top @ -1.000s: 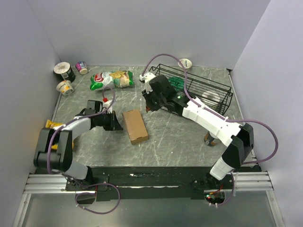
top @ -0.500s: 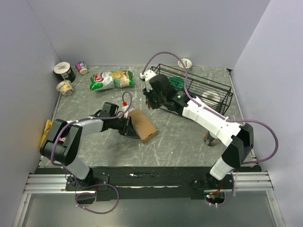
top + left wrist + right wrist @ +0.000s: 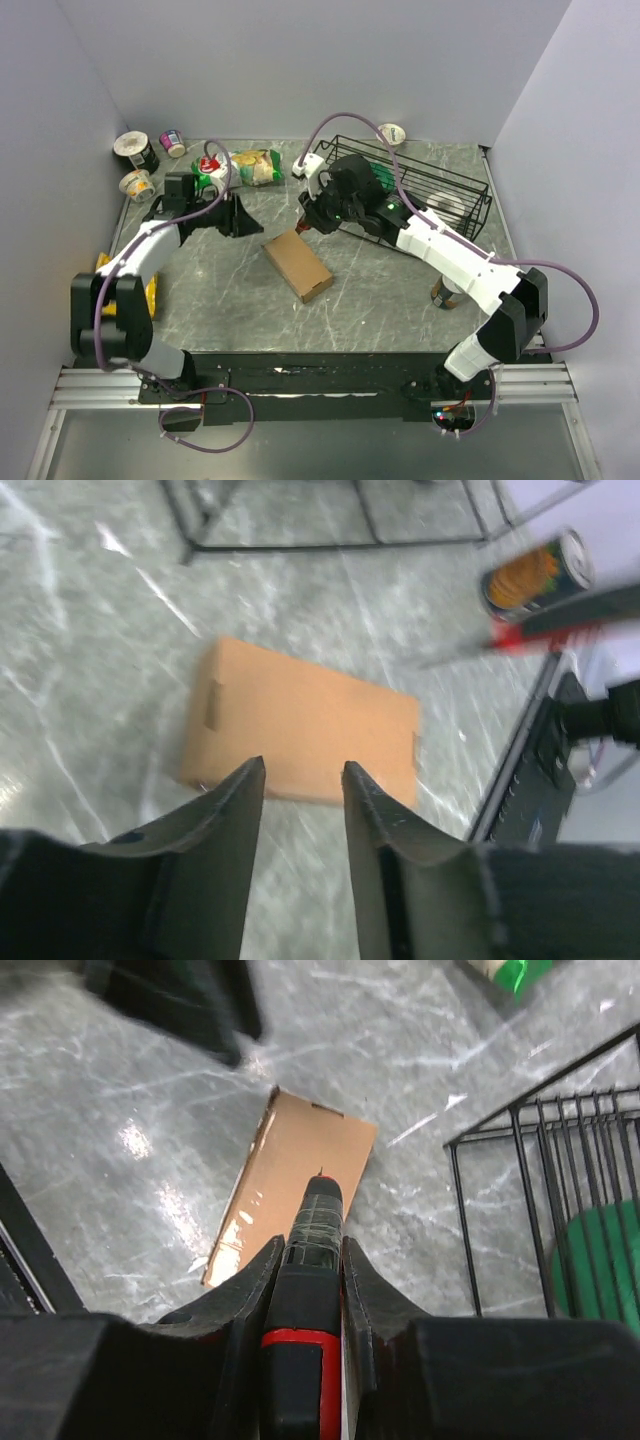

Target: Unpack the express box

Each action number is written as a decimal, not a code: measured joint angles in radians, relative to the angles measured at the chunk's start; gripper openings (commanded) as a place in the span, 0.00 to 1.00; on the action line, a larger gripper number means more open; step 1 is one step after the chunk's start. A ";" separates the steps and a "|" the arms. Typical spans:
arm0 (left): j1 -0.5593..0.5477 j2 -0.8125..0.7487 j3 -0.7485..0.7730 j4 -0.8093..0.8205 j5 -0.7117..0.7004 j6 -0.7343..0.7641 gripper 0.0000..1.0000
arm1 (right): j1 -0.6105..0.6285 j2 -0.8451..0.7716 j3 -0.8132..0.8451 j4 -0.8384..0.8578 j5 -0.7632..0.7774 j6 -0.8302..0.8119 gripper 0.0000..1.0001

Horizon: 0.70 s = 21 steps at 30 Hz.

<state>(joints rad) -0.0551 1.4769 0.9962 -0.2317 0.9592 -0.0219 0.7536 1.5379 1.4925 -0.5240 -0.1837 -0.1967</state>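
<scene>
The express box [image 3: 298, 265] lies flat and closed on the table, turned at an angle; it is a plain brown carton, also seen in the left wrist view [image 3: 300, 730] and the right wrist view [image 3: 300, 1145]. My left gripper [image 3: 243, 222] hovers to the box's far left, apart from it, open with nothing between its fingers [image 3: 303, 768]. My right gripper [image 3: 312, 222] hangs over the box's far end, shut on a black and red cutter [image 3: 312, 1260]. The cutter's tip points at the box top; I cannot tell whether it touches.
A black wire basket [image 3: 420, 190] holding a tape roll and something green stands at the back right. A chip bag [image 3: 245, 165] and several cups [image 3: 135, 150] lie at the back left. A yellow packet [image 3: 110, 265] lies at the left edge. A can [image 3: 445, 295] lies by the right arm.
The left gripper pushed the box round to a slant, then opened and drew back to the far left. The right gripper with the cutter moved a little toward the box.
</scene>
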 measured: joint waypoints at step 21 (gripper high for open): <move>-0.095 0.284 0.001 0.065 -0.037 -0.163 0.45 | -0.001 -0.214 -0.137 -0.013 -0.047 -0.069 0.00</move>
<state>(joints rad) -0.1497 1.7607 0.9974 -0.1669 0.9226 -0.1848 0.7525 1.3243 1.3560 -0.5369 -0.2306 -0.2653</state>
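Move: Some 10 cm to the right of the empty left hand, 4 cm back and 14 cm below it, is the middle of the express box, its far end angled towards that hand. The chip bag lies about 18 cm ahead and 5 cm left of the left hand, 14 cm down. From the right hand, which holds the red knife, the box is roughly 5 cm back, 4 cm left and 23 cm below; the wire rack is 12 cm ahead, 20 cm right and about 18 cm down. Dipping beside the box's far-left end, the left hand goes about 5 cm forward while sinking some 8 cm, then sweeps 5 cm back and 3 cm right at that height, its half-open fingertips coming against that end and pushing it; the wrist turns some 20 degrees, its forward side tipping down. The right hand keeps the knife and draws back and right about 5 cm, rising slightly. ##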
